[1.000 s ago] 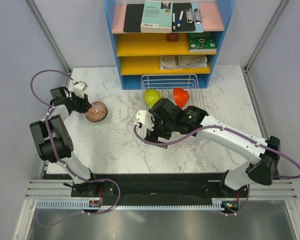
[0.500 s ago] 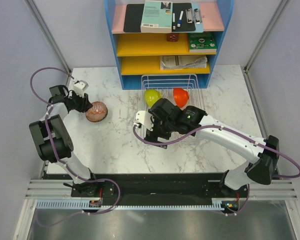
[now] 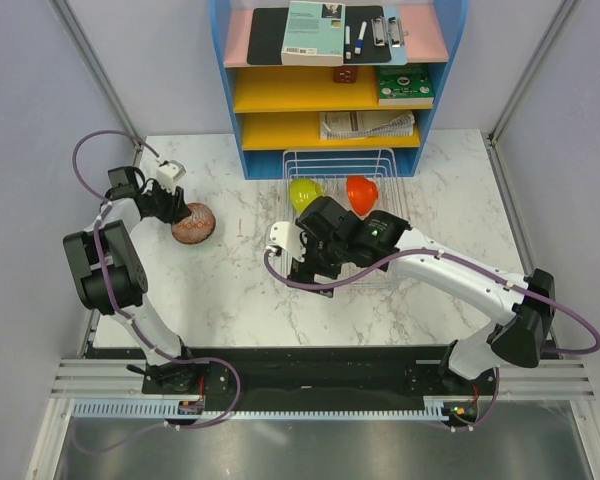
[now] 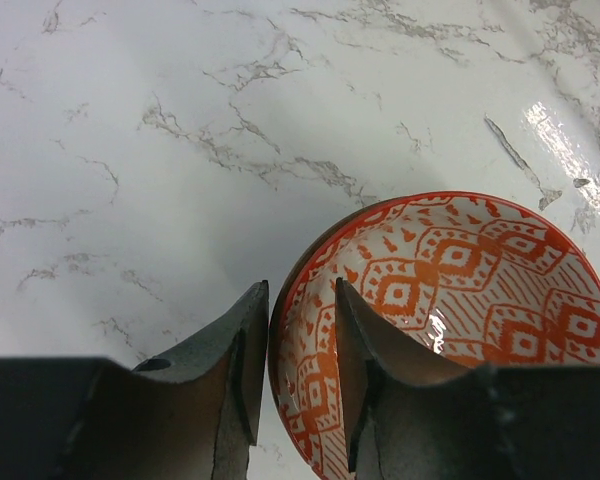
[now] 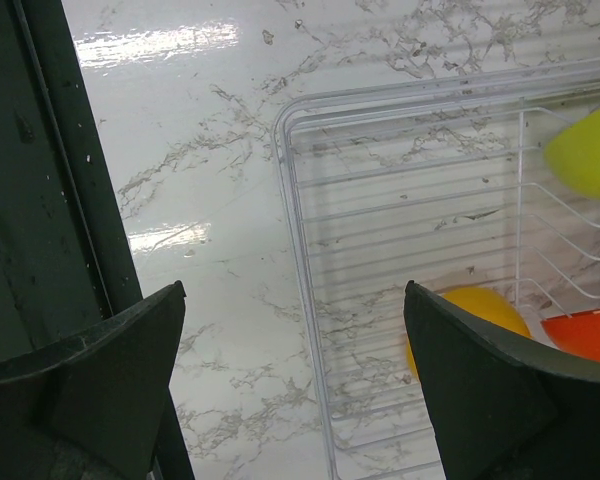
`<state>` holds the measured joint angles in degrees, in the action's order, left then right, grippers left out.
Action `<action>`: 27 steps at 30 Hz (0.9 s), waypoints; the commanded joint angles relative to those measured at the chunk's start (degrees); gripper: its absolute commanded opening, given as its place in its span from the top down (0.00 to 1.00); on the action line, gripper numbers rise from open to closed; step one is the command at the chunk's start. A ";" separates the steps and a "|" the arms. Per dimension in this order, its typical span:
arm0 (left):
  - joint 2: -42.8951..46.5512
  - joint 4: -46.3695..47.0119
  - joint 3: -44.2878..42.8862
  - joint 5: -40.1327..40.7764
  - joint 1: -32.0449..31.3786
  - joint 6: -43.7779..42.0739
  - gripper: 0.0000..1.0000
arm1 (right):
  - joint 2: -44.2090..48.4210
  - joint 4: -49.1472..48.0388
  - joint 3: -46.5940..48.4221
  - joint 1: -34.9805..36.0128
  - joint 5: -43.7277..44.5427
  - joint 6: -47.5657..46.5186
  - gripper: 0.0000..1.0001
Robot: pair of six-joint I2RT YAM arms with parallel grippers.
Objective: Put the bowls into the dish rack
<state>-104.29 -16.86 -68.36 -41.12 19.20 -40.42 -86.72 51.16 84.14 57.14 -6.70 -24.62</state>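
A red-and-white patterned bowl rests tilted on the marble at the left. My left gripper is part open astride its near rim, one finger outside the wall and one inside. The wire dish rack lies in front of the shelf unit. It holds a lime-green bowl and a red bowl. The right wrist view shows the rack with an orange-yellow bowl, the lime one and the red one. My right gripper hangs open over the rack's corner, holding nothing.
A blue-and-yellow shelf unit with books, pens and a clipboard stands at the back, just behind the rack. Metal frame posts flank the table. The right arm stretches across the rack's front.
The left wrist has swung round and shifted slightly right, and the patterned bowl has stayed as it was. The right arm has edged a little to the left.
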 commanded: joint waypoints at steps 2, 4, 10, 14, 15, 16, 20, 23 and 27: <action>-0.21 -1.15 -3.18 0.08 -0.39 -2.55 0.62 | -0.47 -0.09 2.96 -0.02 -0.95 0.80 0.02; -0.21 -1.33 -3.36 0.34 -0.48 -2.64 0.64 | -0.47 -0.09 3.05 -0.02 -0.86 0.80 0.02; -0.12 -1.33 -3.27 0.96 -0.48 -2.64 0.84 | -0.30 0.00 3.31 -0.10 -1.03 0.89 0.02; -0.12 -1.77 -3.10 0.70 -0.57 -2.64 0.91 | -0.03 0.08 3.49 -0.10 -0.95 0.98 0.02; 0.05 -1.77 -3.10 0.78 -0.57 -2.64 0.93 | -0.20 0.08 3.49 -0.02 -0.86 0.98 0.02; 0.23 -1.86 -3.10 0.70 -0.48 -2.64 0.94 | -0.12 0.08 3.49 -0.10 -0.77 0.98 0.02; 2.42 -2.03 -2.57 0.87 -0.48 -1.16 0.98 | -0.12 0.00 3.66 -0.10 -0.68 1.07 0.02; 6.02 -1.95 -1.34 0.26 -0.39 0.16 0.98 | -0.21 0.00 3.84 -0.02 -0.60 1.33 0.02; 11.20 -1.86 0.59 -1.24 -0.39 1.84 0.98 | -0.38 -0.62 3.93 -0.02 -0.16 1.77 0.02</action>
<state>-99.98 -19.77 -68.75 -40.66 18.90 -40.82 -87.09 51.46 85.34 57.14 -6.70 -23.90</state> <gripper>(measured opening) 0.104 0.976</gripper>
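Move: The patterned bowl's middle lies about 5 cm to the right of the left hand, 3 cm back and some 2 cm below; the open fingers already straddle its far-left rim. Nothing else stands close to the bowl; the nearest thing, the green bowl in the rack, is roughly 30 cm to the left hand's right and 3 cm farther out, about level. From the idle right hand the patterned bowl lies about 33 cm left, 18 cm ahead and 14 cm below. Bring the left gripper's fingers together where they are, straddling the patterned bowl's far-left rim, and pinch the wall between the pads, letting the hand ease up barely a centimetre. Once they are shut on it, keep the grip and lift nearly straight up, quickening at the end, to about 2.5 cm above the start, with the wrist hardly turning. ##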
